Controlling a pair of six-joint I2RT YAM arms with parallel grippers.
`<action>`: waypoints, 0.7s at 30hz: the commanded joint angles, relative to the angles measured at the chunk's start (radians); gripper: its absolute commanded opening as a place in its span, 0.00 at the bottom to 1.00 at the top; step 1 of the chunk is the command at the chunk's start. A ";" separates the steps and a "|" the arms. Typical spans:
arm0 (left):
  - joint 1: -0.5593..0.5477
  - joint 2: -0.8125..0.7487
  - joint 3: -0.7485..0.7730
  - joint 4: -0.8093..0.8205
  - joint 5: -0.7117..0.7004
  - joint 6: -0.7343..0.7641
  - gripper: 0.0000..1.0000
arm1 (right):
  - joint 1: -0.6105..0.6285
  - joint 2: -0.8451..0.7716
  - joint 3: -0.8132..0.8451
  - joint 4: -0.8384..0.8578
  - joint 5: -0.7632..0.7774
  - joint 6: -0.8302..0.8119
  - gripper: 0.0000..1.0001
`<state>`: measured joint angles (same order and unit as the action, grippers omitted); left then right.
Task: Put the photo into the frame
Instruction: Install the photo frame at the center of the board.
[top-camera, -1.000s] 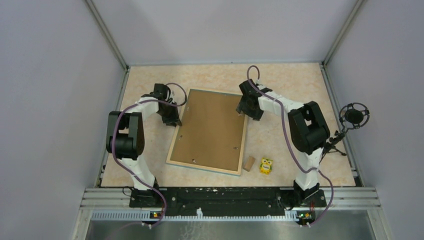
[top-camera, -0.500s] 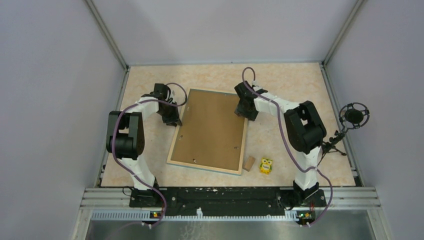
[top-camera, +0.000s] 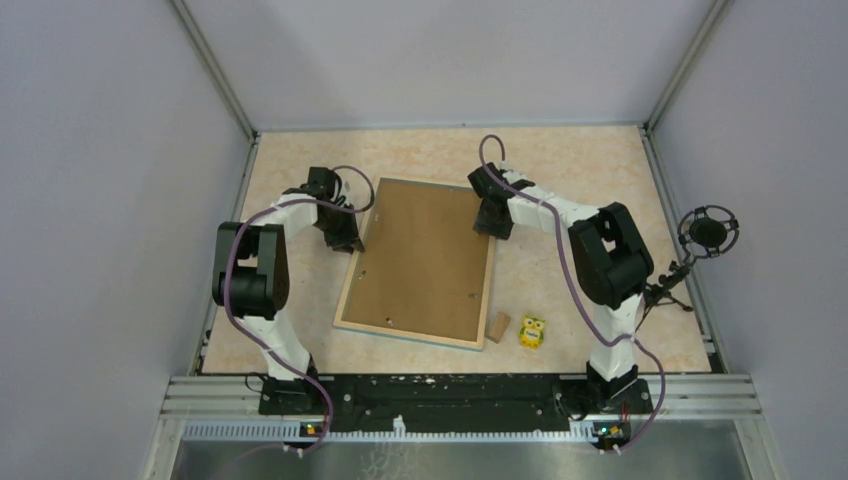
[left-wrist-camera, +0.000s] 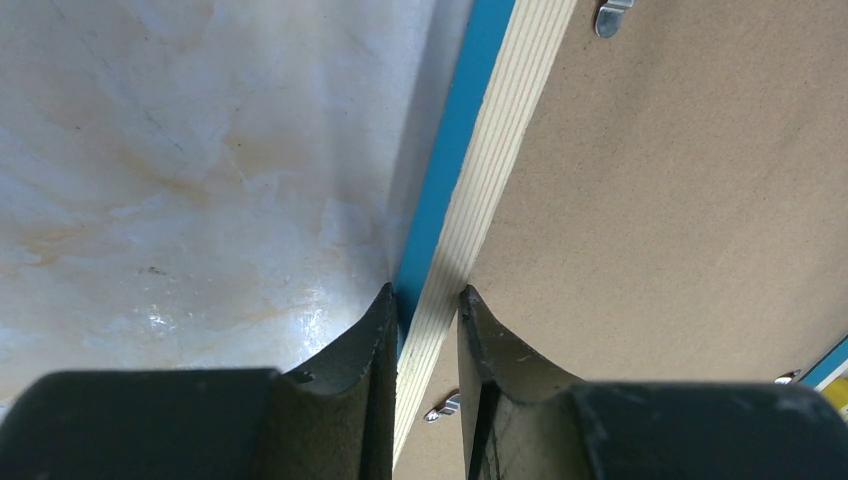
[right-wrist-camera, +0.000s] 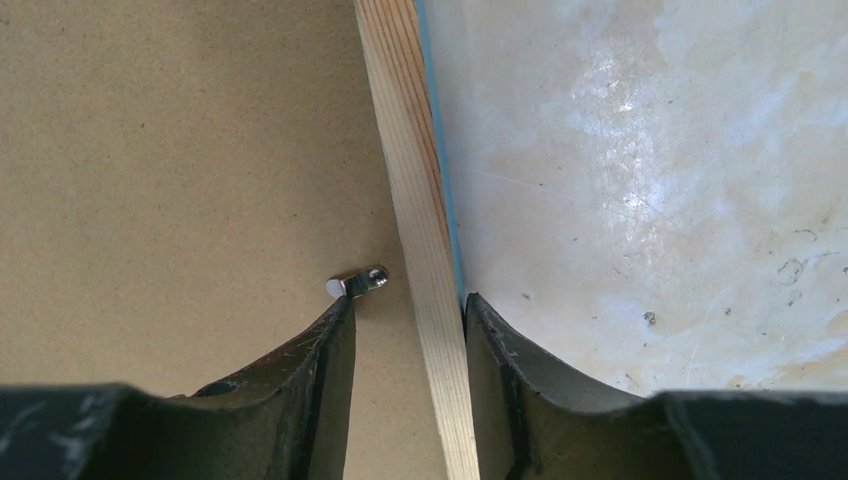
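The frame (top-camera: 350, 275) lies face down in the middle of the table, light wood rim with blue outer edges. A plain brown backing board (top-camera: 420, 260) fills its back. The photo is hidden. My left gripper (top-camera: 352, 243) is shut on the frame's left rail; in the left wrist view its fingers (left-wrist-camera: 428, 292) pinch the wood rail (left-wrist-camera: 500, 150). My right gripper (top-camera: 487, 228) stands over the frame's right rail near the far corner. In the right wrist view it (right-wrist-camera: 408, 300) straddles the rail (right-wrist-camera: 410, 180) with a gap, open, and its left fingertip touches a metal tab (right-wrist-camera: 357, 283).
A small wooden block (top-camera: 497, 327) and a yellow owl toy (top-camera: 532, 332) lie by the frame's near right corner. A microphone (top-camera: 708, 232) stands by the right wall. Metal tabs (left-wrist-camera: 612, 12) sit on the backing board. Walls enclose the table on three sides.
My right gripper has shifted a little left and away, onto the frame's right rail. The left gripper and the frame have not moved.
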<state>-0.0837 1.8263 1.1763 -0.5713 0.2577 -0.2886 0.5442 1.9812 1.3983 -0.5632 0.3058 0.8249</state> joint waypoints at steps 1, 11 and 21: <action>-0.001 0.013 -0.003 0.018 0.038 -0.026 0.26 | -0.014 0.007 -0.017 -0.026 0.023 -0.051 0.42; -0.001 0.014 -0.004 0.017 0.041 -0.025 0.24 | -0.021 -0.032 0.020 -0.039 0.028 -0.040 0.73; -0.001 0.014 -0.005 0.023 0.055 -0.025 0.23 | -0.040 0.015 0.064 -0.041 -0.022 0.064 0.68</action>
<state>-0.0837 1.8263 1.1763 -0.5713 0.2611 -0.2882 0.5152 1.9846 1.4269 -0.6209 0.2928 0.8448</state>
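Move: The right rail of the photo frame runs between the right gripper's open fingers, its middle about 1 cm to the right and 1 cm below, with the right fingertip at its outer edge. A small metal clip on the backing lies about 2 cm left and 1 cm ahead, 1 cm lower. The wooden block stands some 21 cm back and 1 cm right, 2 cm lower. From the left gripper, that right rail is about 29 cm right and 3 cm ahead, 1 cm lower. Open the right gripper from under half to about two-thirds wide so the right fingertip comes free of the rail's outer edge, and ease the hand about 1 cm to the right, staying low with the rail still between the spread fingers. Keep the left gripper still, its fingers holding the frame's left rail. ##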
